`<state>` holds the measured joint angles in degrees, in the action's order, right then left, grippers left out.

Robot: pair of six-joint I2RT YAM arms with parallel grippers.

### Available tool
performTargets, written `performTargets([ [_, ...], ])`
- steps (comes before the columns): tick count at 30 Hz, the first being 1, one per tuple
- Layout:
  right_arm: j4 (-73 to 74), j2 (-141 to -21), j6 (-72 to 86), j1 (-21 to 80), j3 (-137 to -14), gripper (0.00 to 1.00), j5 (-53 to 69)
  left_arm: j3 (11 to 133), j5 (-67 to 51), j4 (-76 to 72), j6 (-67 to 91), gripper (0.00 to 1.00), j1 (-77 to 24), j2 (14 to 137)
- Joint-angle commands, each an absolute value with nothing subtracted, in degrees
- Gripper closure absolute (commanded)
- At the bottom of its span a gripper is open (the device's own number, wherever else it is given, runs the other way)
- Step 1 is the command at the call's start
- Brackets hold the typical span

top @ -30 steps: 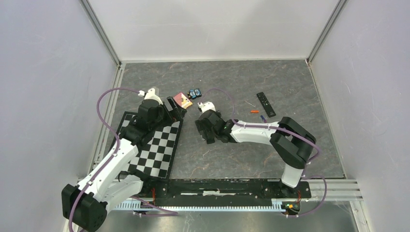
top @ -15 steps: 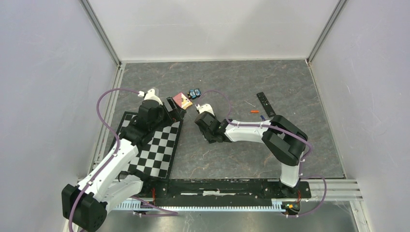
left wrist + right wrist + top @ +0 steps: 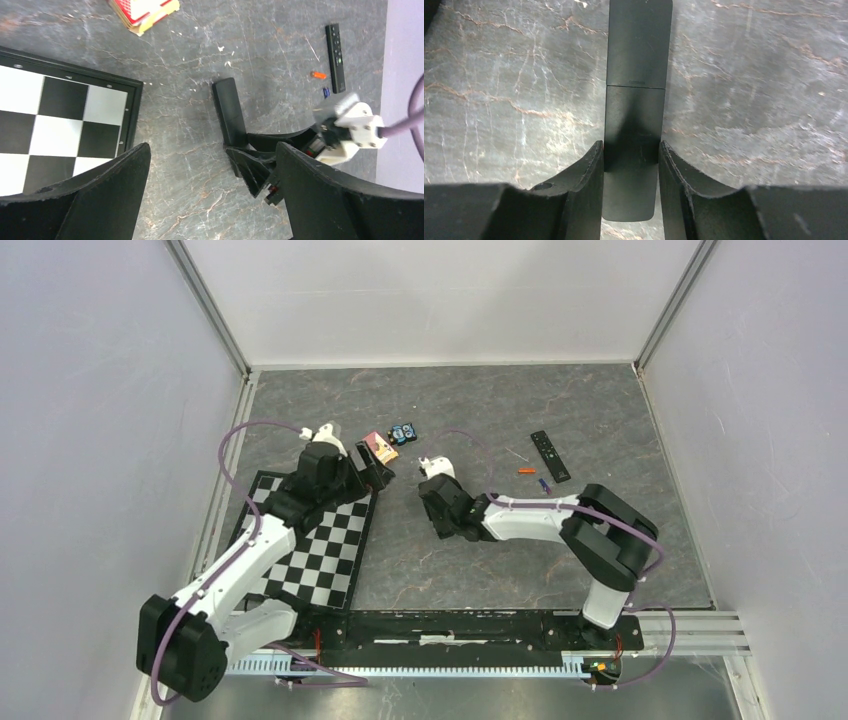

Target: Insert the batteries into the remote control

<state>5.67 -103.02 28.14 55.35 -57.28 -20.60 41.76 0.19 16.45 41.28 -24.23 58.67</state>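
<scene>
A black remote control (image 3: 636, 100) lies flat on the grey table, its plain back up. My right gripper (image 3: 630, 145) is shut on its near end, and both fingers press its long sides. The left wrist view shows the same remote control (image 3: 231, 115) running out from the right fingers (image 3: 250, 160). A second slim black remote (image 3: 550, 456) lies at the far right. Beside it lie two batteries, an orange one (image 3: 526, 471) and a blue one (image 3: 544, 483). My left gripper (image 3: 212, 147) hangs wide open and holds nothing, just left of the held remote.
A chessboard (image 3: 320, 540) lies under the left arm, its dark frame (image 3: 131, 115) close to the left fingers. A red-and-white box (image 3: 377, 446) and a blue-and-black gadget (image 3: 402, 431) sit behind the grippers. A thin pale stick (image 3: 517, 454) lies near the second remote.
The right jaws have narrowed from wide apart onto the remote's sides, and the right gripper has shifted slightly toward my base. The left arm has moved a little to the right, still open.
</scene>
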Motion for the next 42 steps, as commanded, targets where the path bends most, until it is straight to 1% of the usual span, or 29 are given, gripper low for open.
performTargets([
  [1, -5.52, -94.32, 24.56, 54.17, -51.35, 0.70, -19.73, 41.23, -6.95, 10.76, 43.24, 0.00, -24.19, 62.06],
  [7, -13.83, -87.84, 19.42, 51.93, -44.41, 0.70, -14.92, 41.14, -18.68, 3.59, 43.75, 0.00, -24.27, 68.33],
  [12, -18.51, -83.31, 15.92, 50.17, -40.91, 0.70, -9.85, 41.34, -25.64, -1.94, 45.28, 0.00, -24.45, 73.41],
  [18, -20.61, -81.04, 13.34, 49.60, -40.40, 0.70, -6.16, 40.94, -28.94, -7.32, 49.82, 0.00, -24.70, 77.15],
  [21, -19.57, -81.38, 16.99, 49.25, -42.43, 0.70, -6.84, 39.01, -30.18, -13.13, 52.87, 0.02, -24.83, 77.61],
  [23, -20.28, -81.37, 19.96, 49.04, -43.38, 0.70, -4.71, 37.83, -29.64, -16.21, 54.05, 0.05, -25.03, 77.29],
  [26, -20.95, -81.17, 23.44, 49.04, -44.32, 0.70, -2.11, 37.13, -28.39, -18.60, 54.61, 0.15, -25.33, 77.09],
  [31, -20.96, -80.98, 26.62, 49.04, -45.04, 0.70, -0.17, 37.43, -26.44, -20.61, 55.41, 0.35, -26.67, 77.71],
  [33, -20.84, -81.16, 27.49, 49.08, -45.39, 0.70, -0.16, 37.87, -26.87, -21.92, 55.85, 0.48, -27.27, 78.47],
  [34, -20.81, -81.13, 27.86, 49.04, -45.44, 0.70, -0.18, 38.06, -26.97, -22.13, 56.06, 0.52, -27.49, 78.84],
  [36, -20.92, -81.12, 28.19, 49.04, -45.66, 0.70, -0.18, 38.48, -27.28, -22.30, 55.95, 0.64, -27.93, 79.46],
  [38, -20.96, -81.04, 28.25, 48.83, -45.83, 0.69, 1.88, 38.33, -28.02, -22.78, 55.53, 0.79, -28.10, 79.83],
  [40, -19.99, -80.83, 27.99, 48.00, -46.22, 0.66, 3.80, 38.09, -29.38, -23.89, 54.07, 0.94, -28.17, 79.79],
  [41, -19.50, -80.52, 27.53, 46.96, -46.18, 0.62, 5.68, 38.07, -29.64, -23.80, 52.98, 0.98, -28.11, 79.64],
  [42, -19.04, -79.90, 26.79, 46.02, -45.98, 0.55, 8.44, 38.09, -29.81, -23.35, 51.56, 0.98, -28.11, 79.26],
])
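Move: The remote lies face down almost level with the open left hand, about 12 cm to its right and some 14 cm below. The right hand already grips it near its close end, so its middle is about 5 cm ahead of and 1 cm left of that hand. From the left hand, the red packet is some 19 cm ahead and 5 cm left, the owl packet about 23 cm ahead and 2 cm right. The chessboard's middle is about 25 cm left and 7 cm back, all roughly 15 cm lower. The remote is carried up about 11.5 cm in the right hand's unbroken grip, that hand rolling some 30 degrees so its left side rises and tipping slightly upward. The left hand travels about 11 cm right to meet it, dipping about 3 cm before easing partly back up, turning clockwise and rolling its left side down, then shuts from wide open and pinches the remote's forward part across its thickness. ##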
